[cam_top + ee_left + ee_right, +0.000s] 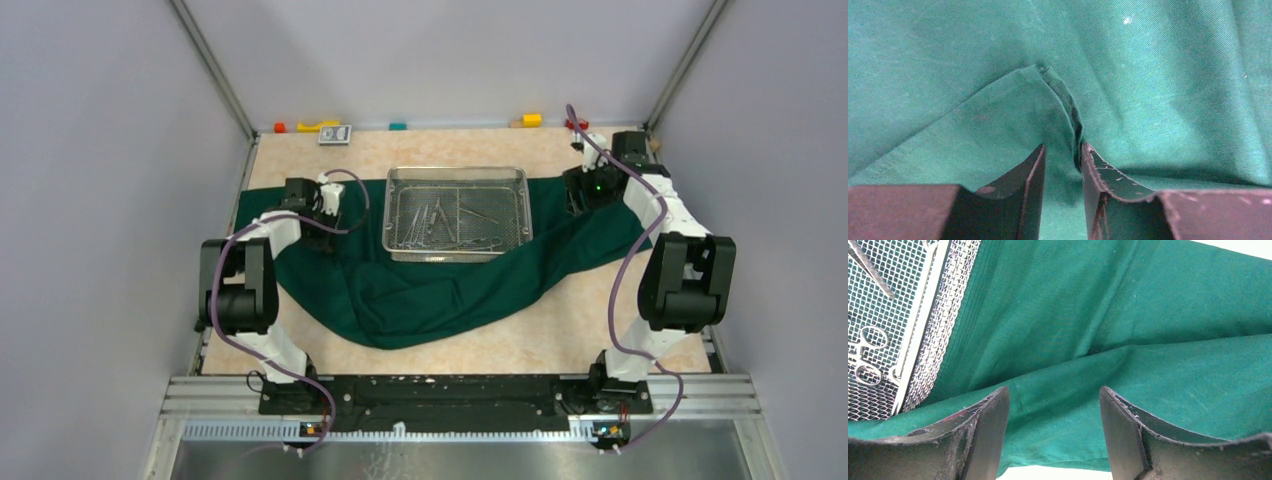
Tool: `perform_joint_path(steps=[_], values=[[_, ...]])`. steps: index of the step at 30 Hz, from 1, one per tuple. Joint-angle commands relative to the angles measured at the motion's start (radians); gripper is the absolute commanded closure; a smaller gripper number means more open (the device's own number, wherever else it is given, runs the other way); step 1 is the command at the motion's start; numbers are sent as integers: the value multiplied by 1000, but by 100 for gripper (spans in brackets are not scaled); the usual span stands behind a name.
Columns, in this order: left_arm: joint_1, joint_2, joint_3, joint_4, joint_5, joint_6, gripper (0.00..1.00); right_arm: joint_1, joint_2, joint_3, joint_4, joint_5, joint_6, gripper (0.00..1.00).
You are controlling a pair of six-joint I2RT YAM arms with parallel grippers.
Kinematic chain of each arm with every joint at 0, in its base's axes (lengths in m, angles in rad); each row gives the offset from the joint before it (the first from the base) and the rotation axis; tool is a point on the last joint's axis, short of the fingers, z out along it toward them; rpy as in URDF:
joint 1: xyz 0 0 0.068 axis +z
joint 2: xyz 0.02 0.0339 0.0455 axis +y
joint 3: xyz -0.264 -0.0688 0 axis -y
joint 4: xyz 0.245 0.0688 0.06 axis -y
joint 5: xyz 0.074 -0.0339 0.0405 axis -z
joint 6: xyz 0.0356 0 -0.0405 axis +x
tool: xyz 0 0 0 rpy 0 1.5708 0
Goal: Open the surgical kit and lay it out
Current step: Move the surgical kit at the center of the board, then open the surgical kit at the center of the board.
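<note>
The dark green cloth (430, 290) lies spread and rumpled across the table, sagging toward the near edge. On it, at centre back, the silver wire-mesh tray (458, 172) holds several steel instruments (435, 220). My left gripper (328, 212) is down on the cloth's left part. In its wrist view the left gripper (1063, 150) stands narrowly open astride a raised hemmed fold of cloth (1048, 100), and the hem touches the right finger. My right gripper (580, 195) is at the cloth's right end, part open over the cloth (1108, 330) near its edge. The tray wall (938, 325) and ring handles (868, 355) show at left.
Small coloured blocks sit along the back edge: red (279, 127), yellow (318, 126), teal (398, 126) and another yellow (531, 119). A small card box (336, 134) lies among them. Grey walls close in on both sides. Bare beige tabletop (600, 330) shows near front right.
</note>
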Motion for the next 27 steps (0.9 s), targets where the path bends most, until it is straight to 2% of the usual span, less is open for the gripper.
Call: perform_joint_path(steps=[1, 4, 9, 15, 19, 22, 27], values=[[-3, -17, -22, -6, 10, 15, 67, -3, -58, 2, 14, -8, -11, 35], [-3, -26, -19, -16, 25, 20, 83, -3, -68, -3, 10, -6, -18, 35], [-3, -74, 4, -53, 56, 16, 99, -3, -84, -6, -1, 2, -33, 35], [-2, -157, 27, -115, 62, 32, 100, -3, -98, -9, -5, 4, -46, 36], [-1, -237, 25, -157, 17, 62, 100, -3, -107, -13, -15, -6, -56, 36], [0, -301, 24, -213, -49, 107, 100, -3, -114, -16, -30, -22, -71, 36], [17, -452, 1, -346, -256, 212, 100, -3, -136, -20, -65, -29, -121, 36]])
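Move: The green drape's folded edge lies right at the left fingertips, about 1 cm below the hand point and between the half-open fingers. From there the surgical kit's tray is centred some 25 cm to the right and 6 cm ahead, at nearly the same height; the small white box is about 23 cm ahead and 1 cm to the right. From the right hand, that fold lies roughly 49 cm left, 6 cm back and 10 cm down. The drape's folded edge is pinched as the left fingers finish closing from half open, the hand almost still. Then the left hand raises the pinched cloth about 8.5 cm, drawing it back some 3.5 cm towards the base and veering a little left at the end, with a slight tilt. The open right hand merely rises 1 to 2 cm and eases back over its side of the drape. ##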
